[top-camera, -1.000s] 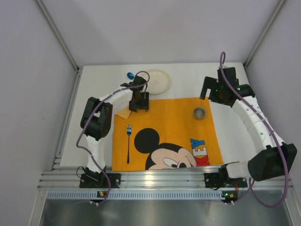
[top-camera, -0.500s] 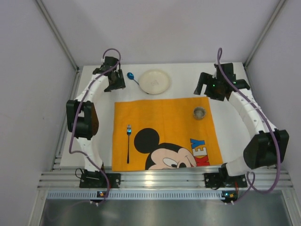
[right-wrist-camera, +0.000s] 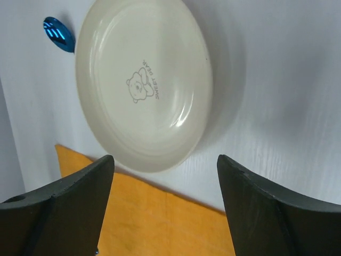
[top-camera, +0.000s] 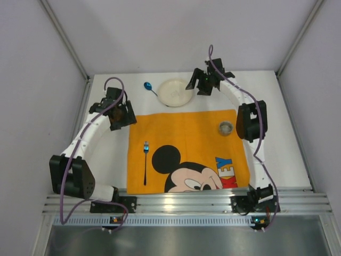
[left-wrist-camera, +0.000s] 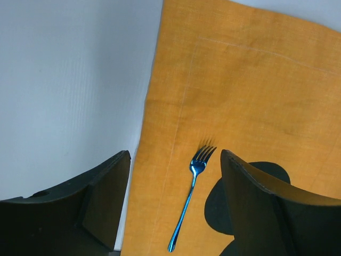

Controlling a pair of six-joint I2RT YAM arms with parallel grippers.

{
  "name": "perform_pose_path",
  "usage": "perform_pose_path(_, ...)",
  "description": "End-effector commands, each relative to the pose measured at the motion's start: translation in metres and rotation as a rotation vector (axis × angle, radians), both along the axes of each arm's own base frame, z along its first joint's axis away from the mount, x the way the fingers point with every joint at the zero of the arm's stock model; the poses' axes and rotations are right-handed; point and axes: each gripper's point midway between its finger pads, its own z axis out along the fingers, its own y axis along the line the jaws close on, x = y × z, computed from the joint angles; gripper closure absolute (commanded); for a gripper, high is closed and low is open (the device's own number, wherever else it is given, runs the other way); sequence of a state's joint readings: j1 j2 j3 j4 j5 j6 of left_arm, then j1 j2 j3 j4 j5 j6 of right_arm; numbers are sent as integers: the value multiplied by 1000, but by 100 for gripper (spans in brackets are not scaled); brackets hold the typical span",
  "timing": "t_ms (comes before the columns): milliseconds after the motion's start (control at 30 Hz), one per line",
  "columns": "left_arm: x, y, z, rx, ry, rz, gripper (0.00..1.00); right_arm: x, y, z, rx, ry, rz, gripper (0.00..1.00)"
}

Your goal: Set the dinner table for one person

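An orange Mickey Mouse cloth (top-camera: 186,133) lies on the white dinner table (top-camera: 272,138). A blue fork (top-camera: 145,162) lies on the cloth's left side and shows in the left wrist view (left-wrist-camera: 191,197). A cream plate (top-camera: 175,92) sits on the table behind the cloth, with a blue spoon (top-camera: 149,87) to its left. A small metal cup (top-camera: 226,128) stands on the cloth's right part. My left gripper (top-camera: 123,114) is open and empty, above the table by the cloth's far left corner. My right gripper (top-camera: 198,84) is open and empty, just right of the plate (right-wrist-camera: 144,85).
Grey walls close the table on the left, back and right. An aluminium rail (top-camera: 186,201) runs along the near edge by the arm bases. The spoon's bowl (right-wrist-camera: 58,34) shows at the plate's edge in the right wrist view.
My left arm has swung from over the cloth's far edge out to the far left, then back toward the cloth's corner. My right arm has moved left from the far right to beside the plate.
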State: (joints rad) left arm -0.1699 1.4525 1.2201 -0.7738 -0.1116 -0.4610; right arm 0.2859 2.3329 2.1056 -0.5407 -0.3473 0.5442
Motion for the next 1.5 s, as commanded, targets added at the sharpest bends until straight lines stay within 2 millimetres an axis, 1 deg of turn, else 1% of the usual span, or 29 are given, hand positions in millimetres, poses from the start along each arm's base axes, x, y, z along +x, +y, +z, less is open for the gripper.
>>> perform_pose_path(0,-17,1,18,-33,-33,35,26,17,27,6,91,-14,8,22)
perform_pose_path(33,-23,3,18,-26,-20,37,26,23,28,-3,91,-10,-10,22)
perform_pose_path(133,-31,9,27,-7,-35,51,26,27,40,-15,76,-10,-15,23)
perform_pose_path(300,-39,14,36,12,-45,62,26,20,58,-36,31,0,-17,27)
perform_pose_path(400,-44,16,39,14,-46,63,26,19,67,-50,27,17,-34,43)
perform_pose_path(433,-45,16,41,14,-48,60,26,19,70,-57,28,31,-48,55)
perform_pose_path(500,-49,17,41,18,-42,59,26,19,74,-62,24,34,-58,67)
perform_pose_path(533,-50,17,40,19,-40,57,26,20,75,-64,26,40,-74,82)
perform_pose_path(600,-51,16,38,15,-34,50,26,21,74,-64,29,46,-86,98)
perform_pose_path(700,-49,11,32,-3,-25,25,26,24,67,-50,14,21,-104,100)
perform_pose_path(733,-48,10,31,-2,-22,14,26,26,62,-34,8,-11,-107,100)
perform_pose_path(800,-43,6,26,-11,-9,-4,26,29,49,-15,0,-44,-120,100)
perform_pose_path(833,-39,5,26,-9,-11,-15,27,27,43,5,-5,-76,-120,100)
perform_pose_path(900,-32,2,27,-10,-14,-35,27,25,27,20,-23,-101,-135,100)
perform_pose_path(933,-29,2,28,-7,-18,-42,27,23,20,52,-11,-150,-143,100)
perform_pose_path(1000,-20,0,31,-10,-44,-53,27,17,7,76,-17,-188,-150,100)
perform_pose_path(1033,-17,-1,29,-6,-40,-63,27,5,2,98,-14,-214,-147,100)
perform_pose_path(1067,-11,-2,33,-9,-53,-70,27,-3,0,109,-16,-231,-138,100)
perform_pose_path(1100,-8,-4,34,-9,-56,-81,27,-18,-5,97,-41,-199,-129,100)
perform_pose_path(1133,-4,-5,31,-7,-45,-84,27,-35,-9,126,-23,-239,-128,100)
perform_pose_path(1167,2,-6,36,-11,-64,-87,27,-48,-7,130,-20,-248,-116,100)
perform_pose_path(1200,6,-7,37,-13,-70,-91,27,-70,-12,99,-45,-179,-109,100)
perform_pose_path(1233,10,-9,37,-17,-76,-94,27,-90,-15,124,-23,-221,-107,100)
perform_pose_path(1300,21,-12,35,-28,-95,-100,27,-123,-14,114,-20,-185,-101,100)
perform_pose_path(1333,24,-16,34,-44,-98,-106,27,-152,-21,102,-29,-152,-95,100)
perform_pose_path(1367,29,-18,30,-52,-92,-107,27,-168,-23,96,-29,-135,-93,100)
perform_pose_path(1400,35,-21,30,-62,-106,-112,27,-195,-23,66,-47,-63,-83,100)
perform_pose_path(1433,38,-23,28,-69,-107,-112,27,-213,-25,76,-27,-86,-80,100)
perform_pose_path(1467,41,-29,27,-94,-104,-128,27,-230,-19,71,-23,-72,-58,100)
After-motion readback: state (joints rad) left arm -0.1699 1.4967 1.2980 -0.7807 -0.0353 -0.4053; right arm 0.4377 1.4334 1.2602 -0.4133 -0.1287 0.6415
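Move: The plate's middle lies about 13 cm to the right hand's left, 7 cm farther out and some 9 cm below. The spoon is roughly 12 cm left of the plate's middle and 2 cm nearer the base; the cup stands about 14 cm to this hand's right and 15 cm back. From the left hand, the plate is some 28 cm ahead, 21 cm to the right and 12 cm down. Right hand dips 8 cm, leftward, shuts at the plate's rim, then swings right, up and 20 cm back. ##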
